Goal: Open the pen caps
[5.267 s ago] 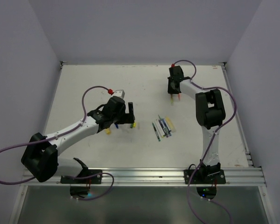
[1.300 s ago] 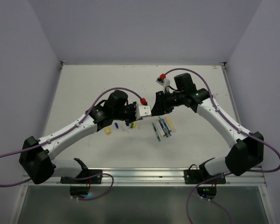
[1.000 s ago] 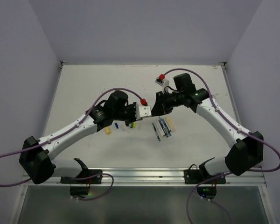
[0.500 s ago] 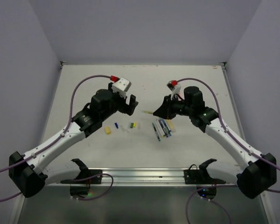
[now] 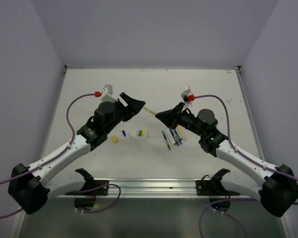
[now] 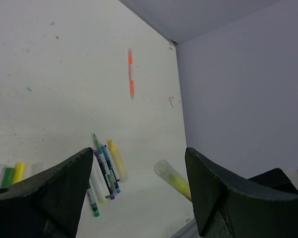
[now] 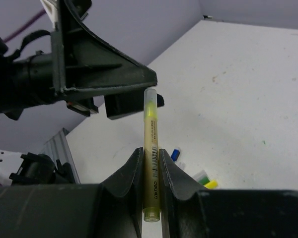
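Note:
My right gripper [image 5: 164,117] [image 7: 150,151] is shut on a yellow highlighter [image 7: 151,130] [image 5: 150,110], held above the table with its clear-capped end [image 6: 165,169] pointing at my left gripper. My left gripper [image 5: 134,105] [image 6: 138,154] is open and empty, its fingers [image 6: 59,191] on either side of that capped end without touching it. Loose caps lie on the table below: yellow [image 5: 114,139], blue [image 5: 123,133] [image 7: 175,154] and green with yellow [image 5: 140,133] [image 7: 206,181].
A bundle of several pens [image 5: 173,135] [image 6: 103,168] lies on the white table right of centre. An orange-red pen [image 6: 131,73] lies alone farther back. Grey walls enclose the table, and a metal rail [image 5: 154,187] runs along the near edge.
The left gripper has swung to face right and lifted. The right gripper has carried the highlighter up and left, so its capped end now sits between the left fingers.

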Robot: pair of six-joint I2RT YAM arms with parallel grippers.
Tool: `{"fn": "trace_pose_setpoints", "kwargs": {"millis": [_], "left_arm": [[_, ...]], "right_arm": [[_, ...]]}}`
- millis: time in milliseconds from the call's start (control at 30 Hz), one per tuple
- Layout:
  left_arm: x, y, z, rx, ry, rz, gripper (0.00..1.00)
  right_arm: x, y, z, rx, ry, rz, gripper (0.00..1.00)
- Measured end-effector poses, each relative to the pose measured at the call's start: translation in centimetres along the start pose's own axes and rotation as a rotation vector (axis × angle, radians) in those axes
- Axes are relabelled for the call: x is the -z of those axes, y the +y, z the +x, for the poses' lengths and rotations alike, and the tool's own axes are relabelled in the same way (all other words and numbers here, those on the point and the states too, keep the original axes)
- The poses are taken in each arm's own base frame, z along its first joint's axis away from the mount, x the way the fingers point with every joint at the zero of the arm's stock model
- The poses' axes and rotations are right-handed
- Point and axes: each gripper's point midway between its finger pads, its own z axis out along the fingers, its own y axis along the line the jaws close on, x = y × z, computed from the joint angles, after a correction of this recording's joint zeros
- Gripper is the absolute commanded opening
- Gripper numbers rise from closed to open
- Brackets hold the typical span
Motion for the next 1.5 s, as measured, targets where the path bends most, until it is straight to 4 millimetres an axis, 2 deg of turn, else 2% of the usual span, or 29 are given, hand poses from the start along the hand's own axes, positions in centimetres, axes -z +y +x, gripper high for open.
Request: {"fn": "trace_pose_setpoints", "kwargs": {"millis": [100, 167, 533, 733, 800, 833, 1000, 1033, 1100, 1133, 1233, 1333, 1500], "left_arm": [[-0.6, -0.4, 0.3, 0.076, 0.009, 0.010, 0.68], [-0.8, -0.9, 0.2, 0.128, 0.005, 0.029, 0.62], [-1.0, -2.0, 0.2, 0.264, -0.003, 0.078, 0.40], [-1.2, -2.4, 0.5, 0.288, 0.005, 0.087, 0.35], [-1.1, -2.4, 0.5, 0.296, 0.005, 0.087, 0.30], [-1.2, -2.4, 0.5, 0.297, 0.005, 0.087, 0.24], [-1.1, -2.7, 0.1, 0.312, -0.011, 0.096, 0.06], [-1.1, -2.7, 0.1, 0.312, -0.013, 0.096, 0.00], [-1.2, -2.6, 0.1, 0.307, -0.014, 0.095, 0.00], [-1.1, -2.7, 0.1, 0.303, -0.015, 0.096, 0.00], [-1.0, -2.6, 0.0, 0.267, -0.022, 0.097, 0.00], [-0.9, -2.3, -0.1, 0.192, -0.034, 0.095, 0.00], [-0.9, -1.6, 0.1, 0.059, -0.032, 0.083, 0.00]], "right_arm": [[-0.5, 0.8, -1.4, 0.017, -0.064, -0.027, 0.00], [-0.7, 0.9, -1.6, 0.021, -0.084, -0.028, 0.00], [-1.5, 0.8, -0.7, 0.029, -0.096, -0.027, 0.00], [-1.7, 0.8, -0.5, 0.032, -0.094, -0.019, 0.00], [-1.7, 0.9, -0.4, 0.035, -0.095, -0.021, 0.00], [-1.8, 1.0, -0.5, 0.036, -0.097, -0.022, 0.00], [-1.9, 1.1, -0.4, 0.042, -0.099, -0.026, 0.01], [-1.9, 1.1, -0.4, 0.042, -0.099, -0.026, 0.05], [-1.9, 1.1, -0.4, 0.040, -0.097, -0.026, 0.18], [-1.9, 1.1, -0.4, 0.038, -0.097, -0.026, 0.32], [-1.8, 1.1, 0.2, 0.023, -0.074, -0.022, 0.53], [-1.6, 0.9, 1.1, 0.011, -0.028, -0.010, 0.63], [-1.6, 1.2, 1.5, -0.005, 0.042, -0.002, 0.65]]}}
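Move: The yellow pen, held in the right fingers, points its clear end at the left gripper: that end is about 4 cm to the left hand's right, 1 cm nearer the base and roughly level, and from the right hand some 3 cm ahead and 5 cm left, level. On the table 25 cm below, the green cap lies about 3 cm ahead and 1 cm left of the left hand; the pen row about 2 cm ahead and 18 cm right. The yellow pen's clear end is taken in the left fingers, which shut from wide open to pinch it as the left hand eases about 2 cm right and up, rolling nearly 20 degrees right side up and then mostly back. The right hand carries the pen about 2 cm left towards that gripper, still gripping, then opens its fingers wide and lets go, sinking nearly 2 cm. ##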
